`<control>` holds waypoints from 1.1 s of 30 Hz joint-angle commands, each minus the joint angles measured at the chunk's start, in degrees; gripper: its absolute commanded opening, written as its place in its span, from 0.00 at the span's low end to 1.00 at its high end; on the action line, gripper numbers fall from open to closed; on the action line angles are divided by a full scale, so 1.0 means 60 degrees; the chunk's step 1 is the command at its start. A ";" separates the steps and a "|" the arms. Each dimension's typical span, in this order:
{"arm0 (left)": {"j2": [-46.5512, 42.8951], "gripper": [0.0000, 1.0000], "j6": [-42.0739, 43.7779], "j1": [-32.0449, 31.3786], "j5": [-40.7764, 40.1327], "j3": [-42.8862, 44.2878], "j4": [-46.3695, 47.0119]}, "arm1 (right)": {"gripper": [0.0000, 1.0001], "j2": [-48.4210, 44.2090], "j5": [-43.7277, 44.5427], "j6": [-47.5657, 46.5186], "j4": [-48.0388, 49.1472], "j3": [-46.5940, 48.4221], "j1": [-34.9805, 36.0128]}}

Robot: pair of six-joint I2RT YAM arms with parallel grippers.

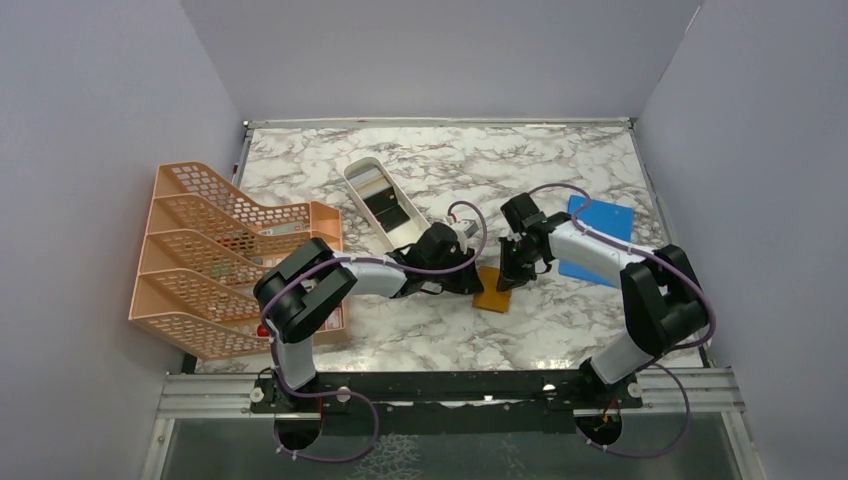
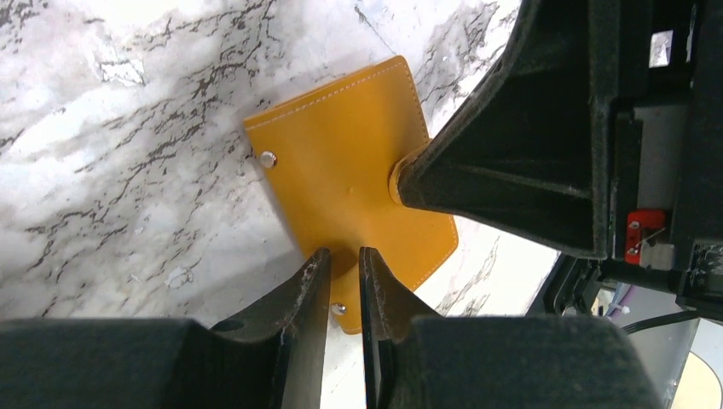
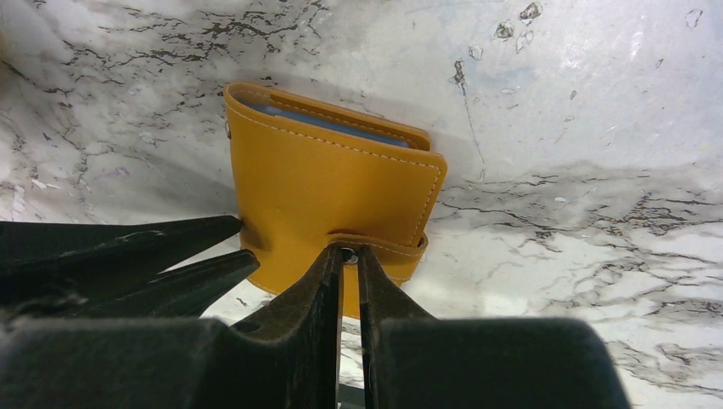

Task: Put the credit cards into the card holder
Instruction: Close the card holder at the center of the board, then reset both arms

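The orange-tan card holder [image 1: 493,295] lies folded on the marble between the two grippers. My left gripper [image 2: 344,260] is pinched onto its near edge, jaws a narrow slit apart, and a snap button [image 2: 268,158] shows on the cover. From the opposite side my right gripper [image 3: 349,253] is shut on the holder's [image 3: 332,187] closing strap, at the snap. In the top view the left gripper [image 1: 476,284] and right gripper [image 1: 509,279] flank the holder. A black credit card [image 1: 386,211] and a pale grey one [image 1: 366,181] lie in the white tray.
The long white tray [image 1: 405,195] sits slanted behind the left gripper. A peach mesh file rack [image 1: 220,250] fills the left side. A bright blue flat sheet [image 1: 600,240] lies under the right forearm. Grey walls enclose the table on three sides.
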 commanded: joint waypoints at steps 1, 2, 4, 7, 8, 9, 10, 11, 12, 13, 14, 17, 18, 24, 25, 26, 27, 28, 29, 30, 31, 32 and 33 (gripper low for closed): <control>-0.0383 0.22 0.0124 -0.0037 0.0083 -0.0280 0.0029 | 0.15 0.0855 0.0460 -0.0126 0.0363 -0.0441 0.0044; -0.0399 0.22 0.0140 -0.0025 0.0099 -0.0281 0.0025 | 0.15 0.0743 0.0434 -0.0125 0.0351 -0.0424 0.0044; -0.0431 0.22 0.0148 -0.0025 0.0119 -0.0233 0.0013 | 0.15 0.0408 0.0298 -0.0145 0.0318 -0.0310 0.0044; -0.0546 0.22 0.0184 -0.0018 0.0092 -0.0088 -0.0090 | 0.20 -0.0548 0.0135 -0.0095 0.0060 -0.0025 0.0044; -0.0645 0.22 0.0203 -0.0019 0.0072 -0.0034 -0.0159 | 0.21 -0.0993 0.0166 -0.0051 -0.0074 0.0064 0.0044; -0.0762 0.22 0.0232 -0.0010 0.0018 0.0024 -0.0286 | 0.23 -0.1475 0.0256 0.0004 -0.0165 0.0108 0.0044; -0.0901 0.22 0.0306 -0.0022 -0.0049 0.0121 -0.0452 | 0.26 -0.2013 0.0448 0.0080 -0.0279 0.0121 0.0044; -0.1067 0.22 0.0392 -0.0010 -0.0169 0.0254 -0.0719 | 0.29 -0.2529 0.0648 0.0148 -0.0301 0.0064 0.0044; -0.1135 0.23 0.0485 0.0002 -0.0312 0.0393 -0.0999 | 0.32 -0.3136 0.0699 0.0191 -0.0207 -0.0075 0.0044; -0.1533 0.23 0.0575 0.0018 -0.0427 0.0548 -0.1283 | 0.35 -0.3675 0.0661 0.0171 -0.0039 -0.0278 0.0044; -0.1790 0.24 0.0669 0.0028 -0.0582 0.0687 -0.1549 | 0.38 -0.4260 0.0748 0.0180 0.0097 -0.0488 0.0044; -0.2801 0.30 0.0968 0.0024 -0.1216 0.0982 -0.2279 | 0.57 -0.5789 0.0892 0.0178 0.0372 -0.0983 0.0044; -0.3102 0.32 0.1088 0.0033 -0.1439 0.1085 -0.2527 | 0.67 -0.6229 0.1008 0.0166 0.0350 -0.1050 0.0044; -0.5160 0.58 0.1661 0.0039 -0.2970 0.1221 -0.3854 | 1.00 -0.8224 0.1603 0.0105 -0.0129 -0.1005 0.0044; -0.5512 0.91 0.1733 0.0041 -0.3136 0.1164 -0.4048 | 1.00 -0.8582 0.1684 0.0188 -0.0224 -0.1011 0.0044; -0.5882 0.98 0.1746 0.0045 -0.3292 0.1095 -0.4222 | 1.00 -0.8856 0.1793 0.0297 -0.0336 -0.1041 0.0044; -0.6243 0.99 0.1749 0.0031 -0.3418 0.1009 -0.4368 | 1.00 -0.9123 0.1973 0.0507 -0.0464 -0.1103 0.0044; -0.6612 0.99 0.1740 0.0040 -0.3474 0.0839 -0.4449 | 1.00 -0.9427 0.2223 0.0835 -0.0597 -0.1236 0.0044; -0.6983 0.99 0.1752 0.0038 -0.3508 0.0644 -0.4483 | 1.00 -0.9727 0.2477 0.1211 -0.0648 -0.1463 0.0044; -0.7335 0.99 0.1709 0.0039 -0.3571 0.0442 -0.4522 | 1.00 -1.0056 0.2506 0.1480 -0.0583 -0.1747 0.0037; -0.7706 0.99 0.1638 0.0037 -0.3640 0.0234 -0.4567 | 1.00 -1.0329 0.2453 0.1523 -0.0496 -0.1990 0.0044; -0.8068 0.99 0.1547 0.0041 -0.3730 0.0016 -0.4581 | 1.00 -1.0576 0.2446 0.1537 -0.0462 -0.2183 0.0044; -0.8406 0.99 0.1411 0.0029 -0.3797 -0.0237 -0.4563 | 1.00 -1.0751 0.2462 0.1519 -0.0459 -0.2315 0.0037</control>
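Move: The closed card holder lies under both hands. Its middle is about 3 cm right of the left fingertips, level fore and aft and about 2 cm below, and about 2 cm left of the right fingertips, which are on its snap, 1 cm lower. The white tray is some 18 cm ahead and 19 cm left of the left hand; the blue folder is about 11 cm ahead and 20 cm right of the right hand. Both hands come off the card holder, rise over 20 cm, draw apart, tilt fingers upward and open wide. ##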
